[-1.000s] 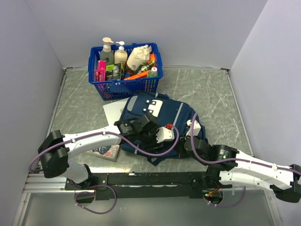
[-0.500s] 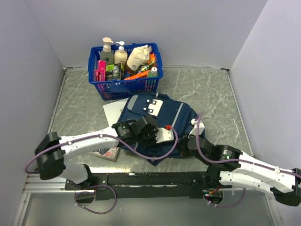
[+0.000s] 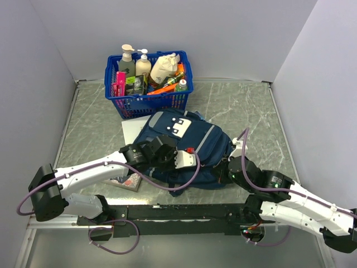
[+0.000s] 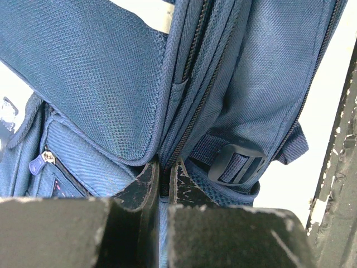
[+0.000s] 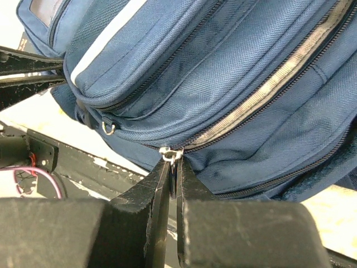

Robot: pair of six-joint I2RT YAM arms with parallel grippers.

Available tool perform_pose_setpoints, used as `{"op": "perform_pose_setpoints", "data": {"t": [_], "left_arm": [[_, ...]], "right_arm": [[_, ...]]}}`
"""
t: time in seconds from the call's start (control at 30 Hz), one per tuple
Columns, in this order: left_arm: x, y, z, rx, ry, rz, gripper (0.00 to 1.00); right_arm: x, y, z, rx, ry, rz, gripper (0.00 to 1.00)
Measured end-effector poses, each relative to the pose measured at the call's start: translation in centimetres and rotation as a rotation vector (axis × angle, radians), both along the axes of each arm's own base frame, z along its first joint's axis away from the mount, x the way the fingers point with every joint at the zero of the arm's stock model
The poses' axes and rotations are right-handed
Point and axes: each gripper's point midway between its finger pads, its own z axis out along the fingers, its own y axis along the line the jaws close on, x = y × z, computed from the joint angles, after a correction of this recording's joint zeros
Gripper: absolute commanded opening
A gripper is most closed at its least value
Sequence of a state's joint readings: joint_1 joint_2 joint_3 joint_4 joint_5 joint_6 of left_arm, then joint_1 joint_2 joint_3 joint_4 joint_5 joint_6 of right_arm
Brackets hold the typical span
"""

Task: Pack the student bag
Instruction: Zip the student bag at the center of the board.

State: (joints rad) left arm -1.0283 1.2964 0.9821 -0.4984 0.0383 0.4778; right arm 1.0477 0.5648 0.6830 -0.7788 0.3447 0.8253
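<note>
The student bag point(image 3: 184, 139), navy with white patches and a pale stripe, lies in the middle of the table. At its near left edge, my left gripper point(image 3: 191, 159) is shut on a fold of fabric by a zipper seam point(image 4: 165, 167), next to a grey strap buckle point(image 4: 237, 164). My right gripper point(image 3: 227, 167) sits at the bag's near right corner. In the right wrist view its jaws point(image 5: 174, 165) are shut on the metal zipper pull point(image 5: 170, 152) of the main zipper, whose teeth run up and to the right across the bag point(image 5: 234, 67).
A blue mesh basket point(image 3: 149, 99) of bottles and packets stands behind the bag. White paper point(image 3: 133, 129) pokes out under the bag's left side. A patterned book point(image 3: 127, 181) lies near the left arm. A black rail point(image 3: 178, 212) runs along the near edge.
My left gripper has closed on the bag's fabric and drawn back to the left. The bag has shifted slightly to the left. My right gripper kept hold of the zipper pull.
</note>
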Motion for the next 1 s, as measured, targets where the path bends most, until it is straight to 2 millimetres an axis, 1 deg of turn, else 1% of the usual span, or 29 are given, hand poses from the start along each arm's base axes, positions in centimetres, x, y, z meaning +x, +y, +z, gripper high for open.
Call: {"op": "perform_pose_setpoints", "data": {"t": [0.2, 0.4, 0.53, 0.63, 0.7, 0.73, 0.77, 0.8, 0.83, 0.87, 0.9, 0.93, 1.0], "left_arm": [[0.1, 0.5, 0.2, -0.002, -0.003, -0.005, 0.01], [0.0, 2.1, 0.1, -0.011, -0.031, -0.015, 0.01], [-0.1, 2.9, 0.4, -0.028, -0.062, -0.027, 0.01], [-0.3, 4.1, 0.4, -0.025, -0.093, -0.039, 0.02], [-0.3, 5.3, 0.3, -0.021, -0.123, -0.046, 0.10], [-0.3, 6.0, 0.3, -0.016, -0.135, -0.048, 0.15], [-0.4, 6.5, 0.3, -0.011, -0.146, -0.051, 0.28], [-0.4, 7.1, 0.3, -0.006, -0.154, -0.051, 0.37], [-0.4, 7.8, 0.4, 0.001, -0.163, -0.044, 0.41], [-0.4, 8.5, 0.4, 0.016, -0.166, -0.033, 0.48], [-0.4, 9.5, 0.3, 0.039, -0.159, -0.006, 0.52], [-0.4, 10.2, 0.2, 0.051, -0.154, 0.009, 0.55], [-0.6, 11.0, 0.3, 0.061, -0.122, 0.040, 0.59]], "right_arm": [[0.2, -0.5, 0.2, -0.015, -0.001, -0.010, 0.00], [0.5, -1.3, 0.7, -0.041, -0.017, -0.023, 0.00], [0.6, -1.2, 0.7, -0.048, -0.017, -0.016, 0.00], [0.9, -0.9, 0.4, -0.066, -0.011, -0.004, 0.00], [1.2, -0.5, 0.3, -0.077, -0.010, 0.011, 0.00], [1.3, -0.3, 0.2, -0.086, -0.010, 0.018, 0.00], [1.4, -0.1, 0.0, -0.096, -0.008, 0.026, 0.00], [1.5, 0.1, -0.1, -0.102, -0.008, 0.037, 0.00], [1.6, 0.3, -0.2, -0.108, -0.010, 0.048, 0.00], [1.7, 0.4, -0.2, -0.117, -0.013, 0.059, 0.00], [1.8, 0.3, -0.4, -0.129, -0.014, 0.065, 0.00], [1.8, 0.1, -0.5, -0.139, -0.016, 0.068, 0.00], [1.8, 0.1, -0.5, -0.144, -0.017, 0.083, 0.00]]}}
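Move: The student bag's zip pull is already between the right fingertips; from the left hand it lies about 14 cm to the right and 4 cm back, roughly level. The left fingers already pinch the bag's near edge beside the zip, with the bag's middle some 6 cm ahead, 3 cm right and 5 cm lower. The floral book is about 21 cm left of that hand, 5 cm back and 13 cm below. The bag's near edge, still pinched in the shut left fingers, is drawn to the robot's left, away from the zip pull; after about 5–7 cm those fingers open and let go, the hand carrying on left to some 11 cm in all. The right hand keeps its pinch on the pull, easing slightly right and up, then back left and forward, ending about 2 cm forward. ##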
